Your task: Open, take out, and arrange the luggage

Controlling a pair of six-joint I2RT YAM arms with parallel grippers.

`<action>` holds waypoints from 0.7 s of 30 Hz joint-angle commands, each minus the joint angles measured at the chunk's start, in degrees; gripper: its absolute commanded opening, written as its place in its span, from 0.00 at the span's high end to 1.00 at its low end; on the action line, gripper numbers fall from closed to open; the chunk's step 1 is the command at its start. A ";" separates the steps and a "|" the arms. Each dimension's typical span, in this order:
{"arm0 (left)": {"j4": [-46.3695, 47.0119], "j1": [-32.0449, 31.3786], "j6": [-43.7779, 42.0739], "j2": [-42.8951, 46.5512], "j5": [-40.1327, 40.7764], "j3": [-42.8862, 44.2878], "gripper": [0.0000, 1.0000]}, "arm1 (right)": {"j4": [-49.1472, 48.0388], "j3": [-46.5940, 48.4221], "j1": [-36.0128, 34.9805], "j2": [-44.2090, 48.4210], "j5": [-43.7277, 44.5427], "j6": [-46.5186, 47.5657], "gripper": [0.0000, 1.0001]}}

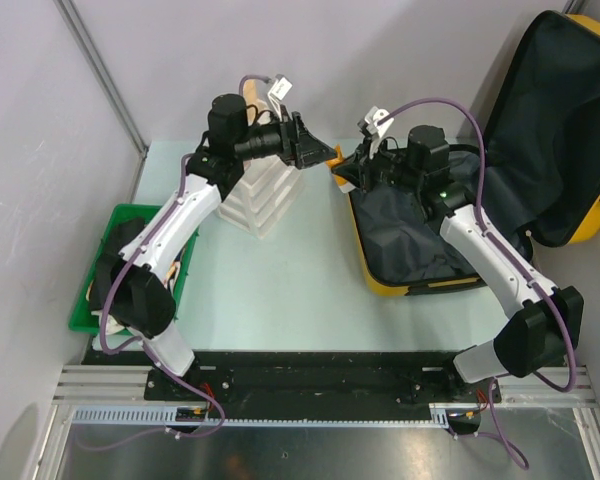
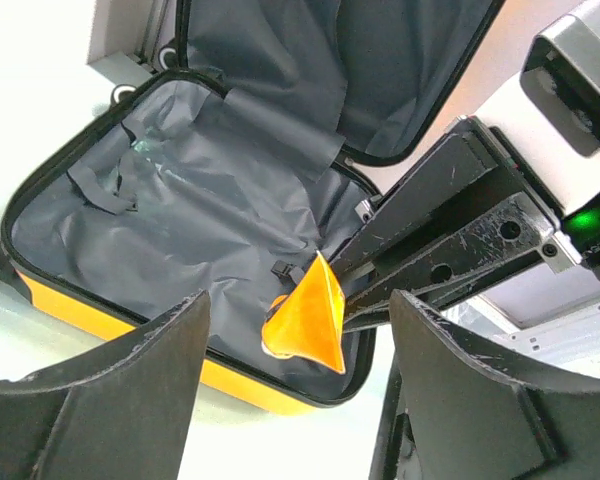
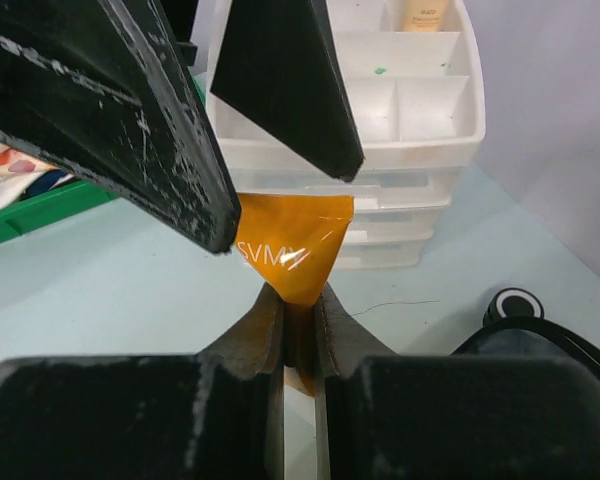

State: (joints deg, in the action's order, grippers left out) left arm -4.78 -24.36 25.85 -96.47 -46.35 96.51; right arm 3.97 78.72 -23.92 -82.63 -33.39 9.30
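Observation:
The yellow luggage (image 1: 420, 288) lies open at the right of the table, its black lining (image 2: 200, 210) exposed and its lid (image 1: 560, 130) leaning back. An orange translucent packet (image 3: 290, 250) with white lettering hangs in the air over the luggage's far-left corner. My right gripper (image 3: 298, 300) is shut on the packet's middle. In the top view the two grippers meet nose to nose, right gripper (image 1: 347, 170) against left gripper (image 1: 320, 152). My left gripper (image 2: 300, 305) is open, one finger on each side of the packet (image 2: 308, 318), and its fingers (image 3: 180, 170) reach over the packet's top edge.
A white plastic drawer unit (image 1: 265, 195) stands just behind the left gripper, with divided top compartments (image 3: 410, 110). At the table's left edge a green tray (image 1: 95, 300) holds dark and patterned items. One black luggage wheel (image 3: 513, 303) shows to the right.

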 commanded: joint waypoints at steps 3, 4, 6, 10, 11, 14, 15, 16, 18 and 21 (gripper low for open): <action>1.35 -1.57 2.19 -0.04 1.70 -1.15 0.28 | -3.44 0.12 -1.12 2.47 2.01 0.54 1.00; 1.35 -1.66 2.19 -0.30 1.79 -1.15 0.31 | -3.53 0.12 -1.30 2.65 2.10 0.54 1.00; 1.35 -1.66 2.19 -0.48 1.70 -1.06 0.42 | -3.44 0.12 -1.56 2.82 2.27 0.46 1.00; 1.35 -1.57 2.02 -0.83 1.26 -0.89 0.66 | -3.44 0.12 -1.83 3.26 1.57 0.45 1.00; 1.35 -1.48 1.93 -0.83 1.00 -0.71 0.79 | -3.35 0.03 -1.83 3.35 1.40 0.46 1.00; 1.35 -0.87 1.67 -0.92 -0.76 -0.01 1.00 | -2.39 -0.14 -1.83 3.79 0.26 1.59 0.73; 1.35 -0.43 1.40 -0.92 -1.46 0.26 1.00 | -1.60 -0.14 -1.57 3.97 -0.36 2.29 0.57; 1.35 0.79 1.14 -0.83 -3.81 0.87 1.00 | 0.67 -0.14 -0.52 4.49 -1.15 2.74 0.40; 1.52 2.03 -0.53 -0.83 -7.68 1.92 1.00 | 2.97 -0.14 1.32 4.85 -5.45 3.88 0.10; 1.52 2.91 -5.88 0.57 -14.29 0.88 1.00 | 7.19 -0.14 5.19 4.85 -11.25 5.72 0.01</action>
State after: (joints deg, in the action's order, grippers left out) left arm -4.49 -23.14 26.04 -97.58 -50.89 95.48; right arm 7.25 77.82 -22.72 -80.07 -36.51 12.12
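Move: The orange tube is still pinched in my right hand, its middle only 2 cm to the left and 1 cm ahead of that hand point. From my left hand's open fingers, which already straddle the tube's upper end, its middle lies about 3 cm to the right, 2 cm back and 2 cm down. The white drawer unit stands some 17 cm left of my left hand, 5 cm farther out and 20 cm lower; the open luggage case's centre is about 19 cm right of that hand, 3 cm back and 27 cm below. I ease my left hand about 1 cm down and to the right onto the orange tube's free end and close its fingers until they pinch it, while my right hand holds the tube steady. Only then do I open my right fingers wide and start backing that hand off, roughly 1.5 cm back and to the right, as my left begins to draw leftward. ##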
